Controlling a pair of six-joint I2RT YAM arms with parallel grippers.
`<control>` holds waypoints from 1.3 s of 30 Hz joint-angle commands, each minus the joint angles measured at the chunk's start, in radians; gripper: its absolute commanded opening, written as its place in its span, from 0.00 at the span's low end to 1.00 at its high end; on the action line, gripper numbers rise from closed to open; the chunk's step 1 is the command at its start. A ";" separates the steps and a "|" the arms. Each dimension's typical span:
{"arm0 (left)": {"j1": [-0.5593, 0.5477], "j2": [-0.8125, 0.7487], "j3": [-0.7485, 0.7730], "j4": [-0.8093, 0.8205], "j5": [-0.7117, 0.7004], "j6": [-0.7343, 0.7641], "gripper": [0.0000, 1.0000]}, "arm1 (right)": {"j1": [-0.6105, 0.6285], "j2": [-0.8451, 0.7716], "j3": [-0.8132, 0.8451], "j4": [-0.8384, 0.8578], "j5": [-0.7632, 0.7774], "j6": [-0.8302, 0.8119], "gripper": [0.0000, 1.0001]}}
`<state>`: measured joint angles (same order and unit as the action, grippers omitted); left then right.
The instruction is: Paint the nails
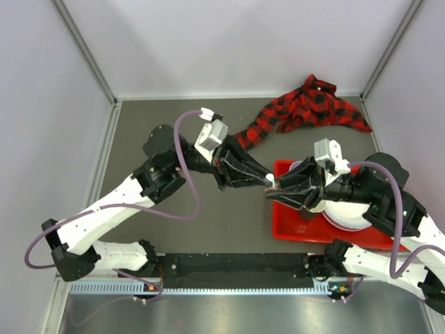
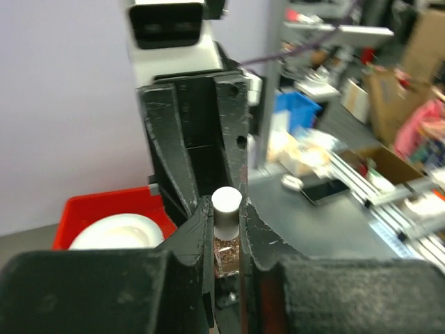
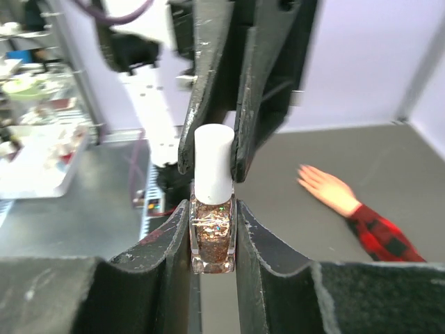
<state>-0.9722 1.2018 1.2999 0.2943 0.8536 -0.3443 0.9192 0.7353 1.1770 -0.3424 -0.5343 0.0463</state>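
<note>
A small nail polish bottle (image 3: 212, 240) of brown glitter with a white cap (image 3: 213, 163) is held in the air between both grippers. My right gripper (image 3: 212, 223) is shut on its glass body. My left gripper (image 2: 226, 209) is shut on the white cap (image 2: 226, 203). In the top view the left gripper (image 1: 266, 179) and the right gripper (image 1: 278, 186) meet tip to tip at the red tray's left edge. The pale mannequin hand (image 3: 327, 188) lies flat on the table on its plaid sleeve (image 3: 386, 240). Its nails are too small to make out. In the top view the sleeve (image 1: 306, 108) shows and the hand is hidden by my left arm.
A red tray (image 1: 292, 229) with a white bowl (image 1: 348, 214) lies under my right arm; both also show in the left wrist view, tray (image 2: 87, 209) and bowl (image 2: 118, 233). White walls close off the back and sides of the dark table (image 1: 229, 229).
</note>
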 commanded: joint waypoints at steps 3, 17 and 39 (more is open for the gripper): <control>0.096 0.108 0.072 -0.276 0.424 0.107 0.00 | 0.000 0.023 -0.020 0.198 -0.099 0.059 0.00; 0.150 -0.208 -0.116 -0.202 -0.333 -0.102 0.65 | 0.000 0.059 0.046 -0.003 0.198 -0.023 0.00; 0.006 -0.125 -0.057 -0.196 -0.890 -0.279 0.61 | -0.002 0.167 0.121 -0.099 0.531 -0.083 0.00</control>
<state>-0.9249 1.0473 1.1831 0.0479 0.0269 -0.6552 0.9188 0.8936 1.2266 -0.4683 -0.0570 -0.0269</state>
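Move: My left fingertips already pinch the white cap, right at the hand point, with the nail polish bottle about 3 cm below it. My right fingers hold the bottle at their tips, the cap about 3 cm above them. Far below, some 40 cm down from my left hand, the cream cup stands about 10 cm farther out and 19 cm to the right, and the plate about 13 cm out and 33 cm right. I first lower both hands about 3 cm, my left still turning slightly clockwise on the cap, then open my left fingers and let go of it. My left hand swings about 12 cm forward, drawing off to the left and unwinding some 45 degrees counter-clockwise before edging back rightwards. My right keeps its grip, carrying the bottle some 10 cm forward, ending 5 cm lower, turned clockwise. ##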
